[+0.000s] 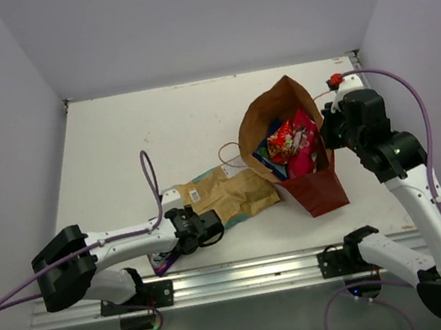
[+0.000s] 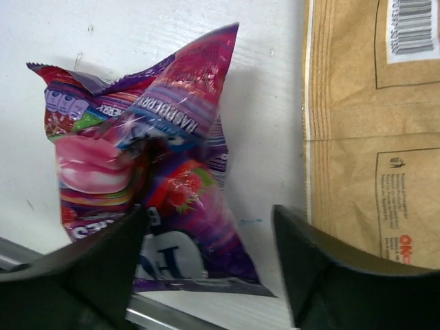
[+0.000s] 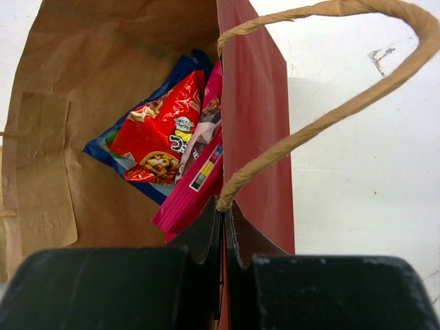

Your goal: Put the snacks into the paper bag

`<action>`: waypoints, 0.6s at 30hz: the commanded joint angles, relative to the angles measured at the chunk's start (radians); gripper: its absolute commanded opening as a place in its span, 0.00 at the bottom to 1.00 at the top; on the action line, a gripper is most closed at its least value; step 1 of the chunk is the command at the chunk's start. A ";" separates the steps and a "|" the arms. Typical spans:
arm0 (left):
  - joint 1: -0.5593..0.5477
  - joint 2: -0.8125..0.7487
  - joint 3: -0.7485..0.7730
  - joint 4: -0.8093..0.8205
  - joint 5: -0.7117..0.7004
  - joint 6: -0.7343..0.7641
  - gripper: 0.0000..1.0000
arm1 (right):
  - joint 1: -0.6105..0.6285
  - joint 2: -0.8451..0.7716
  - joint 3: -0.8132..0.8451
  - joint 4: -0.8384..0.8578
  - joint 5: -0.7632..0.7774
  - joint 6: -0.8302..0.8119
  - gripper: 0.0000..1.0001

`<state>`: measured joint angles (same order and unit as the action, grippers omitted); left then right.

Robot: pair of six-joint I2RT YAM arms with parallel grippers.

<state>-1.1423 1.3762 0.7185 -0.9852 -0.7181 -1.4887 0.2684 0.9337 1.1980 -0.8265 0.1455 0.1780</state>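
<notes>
The paper bag [image 1: 320,186] lies open toward the far side, with the red-orange packet [image 1: 282,142], pink packet [image 1: 307,145] and blue packet [image 1: 264,157] inside. My right gripper [image 1: 329,135] is shut on the bag's red-brown side wall [image 3: 254,130], at the base of a string handle [image 3: 330,110]. The wrist view shows the red-orange packet [image 3: 161,130], blue packet [image 3: 103,148] and pink packet [image 3: 196,189] inside. My left gripper [image 2: 206,237] is open just above the purple FOX'S packet [image 2: 165,165], which lies on the table with its lower end between the fingers. The tan kraft pouch [image 2: 371,137] lies beside it.
The tan pouch [image 1: 226,194] lies between the left gripper [image 1: 202,230] and the bag. The purple packet [image 1: 166,264] sits at the table's near edge by the metal rail [image 1: 249,275]. White walls enclose the table on three sides.
</notes>
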 commanded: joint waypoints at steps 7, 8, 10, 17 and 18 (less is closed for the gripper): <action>-0.005 0.026 0.002 0.053 -0.020 -0.007 0.00 | 0.000 -0.019 0.006 0.017 -0.006 -0.014 0.00; -0.005 0.026 0.013 0.046 -0.023 0.004 0.00 | 0.000 -0.018 0.005 0.017 -0.006 -0.015 0.00; -0.007 0.027 0.071 0.013 -0.056 0.018 0.00 | 0.000 -0.016 0.008 0.013 -0.006 -0.015 0.00; -0.008 0.035 0.546 -0.118 -0.224 0.285 0.00 | 0.000 -0.012 0.011 0.012 -0.001 -0.015 0.00; -0.008 0.032 0.605 -0.071 -0.234 0.341 0.00 | 0.000 -0.012 0.011 0.010 0.000 -0.014 0.00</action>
<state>-1.1461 1.4399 1.1358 -1.0794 -0.7963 -1.3312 0.2684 0.9230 1.1980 -0.8310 0.1390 0.1780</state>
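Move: Just beneath the left fingertips lies the purple candy bag, its middle about 1 cm ahead, 3 cm to the left and 1 cm lower. The brown snack packet lies flat some 17 cm to the hand's right and 9 cm ahead; the standing paper bag's middle is roughly 39 cm right, 12 cm ahead and 12 cm above. For the right hand, the candy bag lies some 46 cm left, 11 cm back and 25 cm below. Closing fully on the purple candy bag, the left fingers pinch its near part almost on the spot, then the hand lifts it, slowly at first and then fast. It rises about 10 cm while swinging some 8 cm right and 5 cm forward, towards the paper bag, the wrist turning about 10 degrees. The right hand stays put, still gripping the paper bag's edge and handle. ##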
